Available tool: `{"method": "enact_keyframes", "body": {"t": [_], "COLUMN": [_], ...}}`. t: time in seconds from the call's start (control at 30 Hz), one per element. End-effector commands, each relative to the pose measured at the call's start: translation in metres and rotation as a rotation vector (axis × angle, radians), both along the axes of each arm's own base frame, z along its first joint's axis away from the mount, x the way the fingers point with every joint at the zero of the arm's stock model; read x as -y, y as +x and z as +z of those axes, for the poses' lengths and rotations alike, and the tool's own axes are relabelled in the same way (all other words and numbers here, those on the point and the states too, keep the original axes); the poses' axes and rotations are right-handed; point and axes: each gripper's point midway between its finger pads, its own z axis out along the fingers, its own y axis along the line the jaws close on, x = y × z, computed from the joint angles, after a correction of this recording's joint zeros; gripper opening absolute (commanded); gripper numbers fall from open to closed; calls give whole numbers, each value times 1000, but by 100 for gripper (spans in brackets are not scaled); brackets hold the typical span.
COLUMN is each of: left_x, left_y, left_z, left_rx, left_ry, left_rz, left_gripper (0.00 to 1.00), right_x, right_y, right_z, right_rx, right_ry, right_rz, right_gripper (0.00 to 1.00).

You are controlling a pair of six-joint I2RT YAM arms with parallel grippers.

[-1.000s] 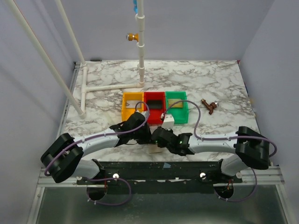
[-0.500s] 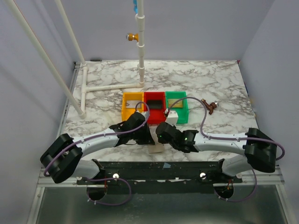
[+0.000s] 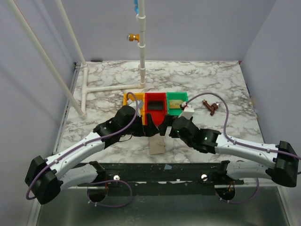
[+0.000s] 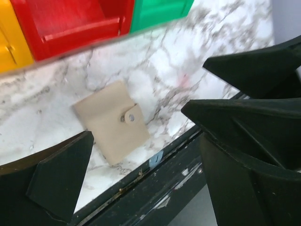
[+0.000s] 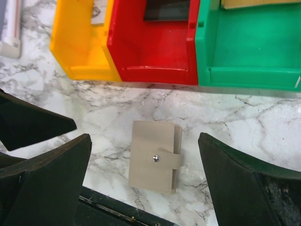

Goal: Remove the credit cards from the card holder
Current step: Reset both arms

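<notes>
The tan card holder (image 3: pixel 156 145) lies shut but unsnapped near the table's front edge, with nothing touching it. It also shows below both wrists as card holder (image 4: pixel 112 121) and card holder (image 5: pixel 155 157). My left gripper (image 3: pixel 148 128) and right gripper (image 3: pixel 164 128) hover side by side above it, close to the trays. Left gripper (image 4: pixel 150 165) is open and empty, and so is right gripper (image 5: pixel 148 183). A black credit card (image 5: pixel 167 10) lies in the red tray (image 5: pixel 155 52). A tan card (image 5: pixel 254 4) lies in the green tray (image 5: pixel 249 52). A grey card (image 5: pixel 96 12) lies in the yellow tray (image 5: pixel 80 42).
The three trays (image 3: pixel 155 104) stand in a row just behind the grippers. A small brown object (image 3: pixel 210 107) lies to the right of them. A white pipe frame (image 3: pixel 113 88) and an upright post (image 3: pixel 142 47) stand at the back left. The table's black front rail (image 4: pixel 155 188) runs just in front of the holder.
Both grippers have opened and risen off the card holder, moving back toward the trays. The holder now lies alone and shut on the table.
</notes>
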Motion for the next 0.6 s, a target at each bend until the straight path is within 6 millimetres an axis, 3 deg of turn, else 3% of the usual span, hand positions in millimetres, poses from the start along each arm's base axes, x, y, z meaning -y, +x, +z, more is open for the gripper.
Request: {"method": "enact_keyframes", "body": {"t": [0.0, 0.23, 0.37, 0.57], "left_x": [-28, -73, -81, -86], "left_y": [26, 37, 36, 38], "left_z": [52, 98, 110, 111], "left_rx": [168, 317, 357, 375], "left_ry": [-14, 21, 16, 11], "left_rz": [91, 212, 219, 252], "left_gripper": [98, 99, 98, 98], "right_x": [11, 36, 44, 43], "right_y": [5, 10, 10, 11], "right_z": [39, 95, 107, 109], "right_rx": [76, 203, 235, 239], "right_ry": [13, 99, 107, 99], "right_rz": [-26, -91, -105, -98], "right_gripper": [100, 100, 100, 100]}}
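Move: The closed card holder lies flat on the table, some 6 cm back, 4 cm to the right and 13 cm below the left hand; the red bin is about 12 cm ahead of that hand and 4 cm right, the yellow bin 12 cm ahead and 9 cm left. From the right hand the holder is roughly 9 cm back, 8 cm left and 13 cm down, with the green bin about 9 cm ahead and 4 cm right. Both empty hands draw up and apart from the card holder with fingers already wide open and staying so: the left climbs about 11 cm while going left and a little forward towards the space over the yellow bin, tipping back some 20 degrees and swinging slightly counter-clockwise. The right rises about 10 cm nearly straight, drifting to its right and tilting back slightly, and both ease to a stop high above the table. ##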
